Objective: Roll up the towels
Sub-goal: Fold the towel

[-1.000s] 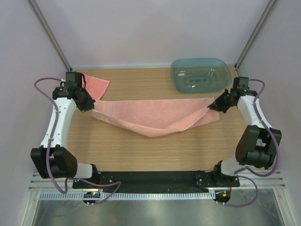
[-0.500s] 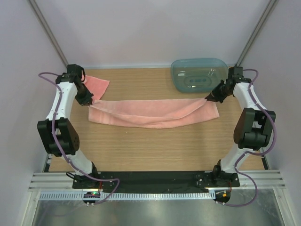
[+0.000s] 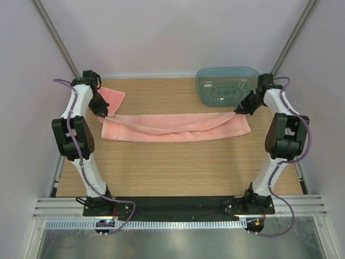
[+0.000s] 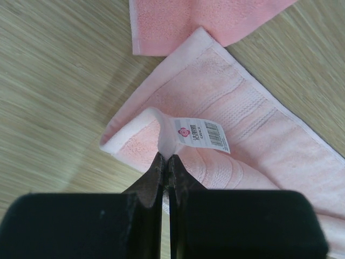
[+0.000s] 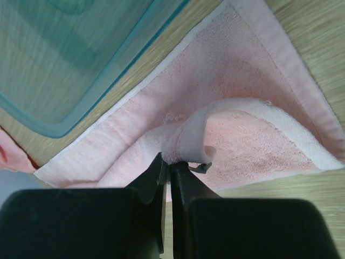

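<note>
A long salmon-pink towel (image 3: 175, 128) lies across the table as a narrow strip, folded lengthwise. My left gripper (image 3: 106, 114) is shut on its left corner. In the left wrist view the closed gripper (image 4: 167, 159) pinches the towel (image 4: 259, 145) just below its white label (image 4: 200, 132). My right gripper (image 3: 237, 111) is shut on the right corner. The right wrist view shows the gripper (image 5: 171, 164) clamped on a raised fold of the towel (image 5: 226, 91). A second pink towel (image 3: 113, 97) lies flat at the back left, also visible above the strip (image 4: 205, 21).
A translucent blue-green tub (image 3: 229, 86) stands at the back right, its rim (image 5: 70, 54) right beside the held corner. The cage walls stand close to both arms. Bare wood (image 3: 172, 167) lies in front of the strip.
Both grippers have carried the towel's near edge towards the back, and the sagging front fold has been drawn up. The towel now forms a narrow strip, its upper layer still held up by both grippers.
</note>
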You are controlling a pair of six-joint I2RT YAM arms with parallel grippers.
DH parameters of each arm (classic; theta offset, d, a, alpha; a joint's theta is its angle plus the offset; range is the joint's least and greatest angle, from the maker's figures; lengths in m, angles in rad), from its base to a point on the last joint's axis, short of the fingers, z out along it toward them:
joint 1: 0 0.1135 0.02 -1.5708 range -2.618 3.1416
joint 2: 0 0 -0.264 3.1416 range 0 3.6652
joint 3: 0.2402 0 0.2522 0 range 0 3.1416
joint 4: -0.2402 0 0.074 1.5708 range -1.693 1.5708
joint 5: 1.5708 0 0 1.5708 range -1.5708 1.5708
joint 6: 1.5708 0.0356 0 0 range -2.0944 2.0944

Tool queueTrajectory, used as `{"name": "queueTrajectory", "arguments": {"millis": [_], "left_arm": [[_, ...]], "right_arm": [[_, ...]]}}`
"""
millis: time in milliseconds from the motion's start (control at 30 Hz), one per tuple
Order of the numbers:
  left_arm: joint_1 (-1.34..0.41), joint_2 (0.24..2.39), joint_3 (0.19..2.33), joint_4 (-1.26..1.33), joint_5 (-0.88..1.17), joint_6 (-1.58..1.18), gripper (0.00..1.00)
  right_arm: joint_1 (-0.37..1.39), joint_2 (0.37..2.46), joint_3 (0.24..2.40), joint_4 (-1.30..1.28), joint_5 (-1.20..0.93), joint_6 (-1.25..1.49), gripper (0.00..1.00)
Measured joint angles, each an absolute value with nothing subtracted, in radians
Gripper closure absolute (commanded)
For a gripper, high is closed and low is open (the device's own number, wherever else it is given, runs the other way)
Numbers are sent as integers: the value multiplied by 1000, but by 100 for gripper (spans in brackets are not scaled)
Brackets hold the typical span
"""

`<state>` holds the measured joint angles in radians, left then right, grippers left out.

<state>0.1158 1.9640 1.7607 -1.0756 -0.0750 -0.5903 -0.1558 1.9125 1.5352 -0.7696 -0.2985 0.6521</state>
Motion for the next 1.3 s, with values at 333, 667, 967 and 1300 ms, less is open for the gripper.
{"name": "queueTrajectory", "arguments": {"millis": [333, 667, 967, 1300], "left_arm": [[155, 2106, 1864, -1100, -71, -594, 100], [158, 2262, 2040, -1114, -2, -595, 100], [163, 2323, 2139, -1125, 24, -595, 34], [192, 2024, 1867, -1060, -54, -604, 24]], "right_arm": [[-156, 2050, 1645, -793, -282, 659, 74], [-166, 2130, 1741, -801, -276, 687, 73], [-222, 2154, 1763, -795, -259, 697, 39], [-333, 1863, 1440, -740, -160, 656, 11]]}}
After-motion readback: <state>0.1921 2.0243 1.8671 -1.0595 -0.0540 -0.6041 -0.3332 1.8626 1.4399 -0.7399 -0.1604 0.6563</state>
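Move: The pale pink towel's lifted hem is still pinched in both hands. For the left hand, the towel's far left corner lies about 4 cm ahead, 2 cm left and 6 cm below; the coral towel's middle is roughly 10 cm straight ahead. For the right hand, the far right corner lies some 3 cm ahead, 5 cm right and 5 cm below, with the tray's middle about 17 cm ahead and 4 cm left. The towel's held hem is carried forward and down over its far edge, about 7 cm forward by the left hand and 5 cm by the right, whose fingers loosen on the way. Both then open wide and let go: the left draws back, up and a little left, while the right swings some 8 cm right and back, rising slightly at the end and turning clockwise. ##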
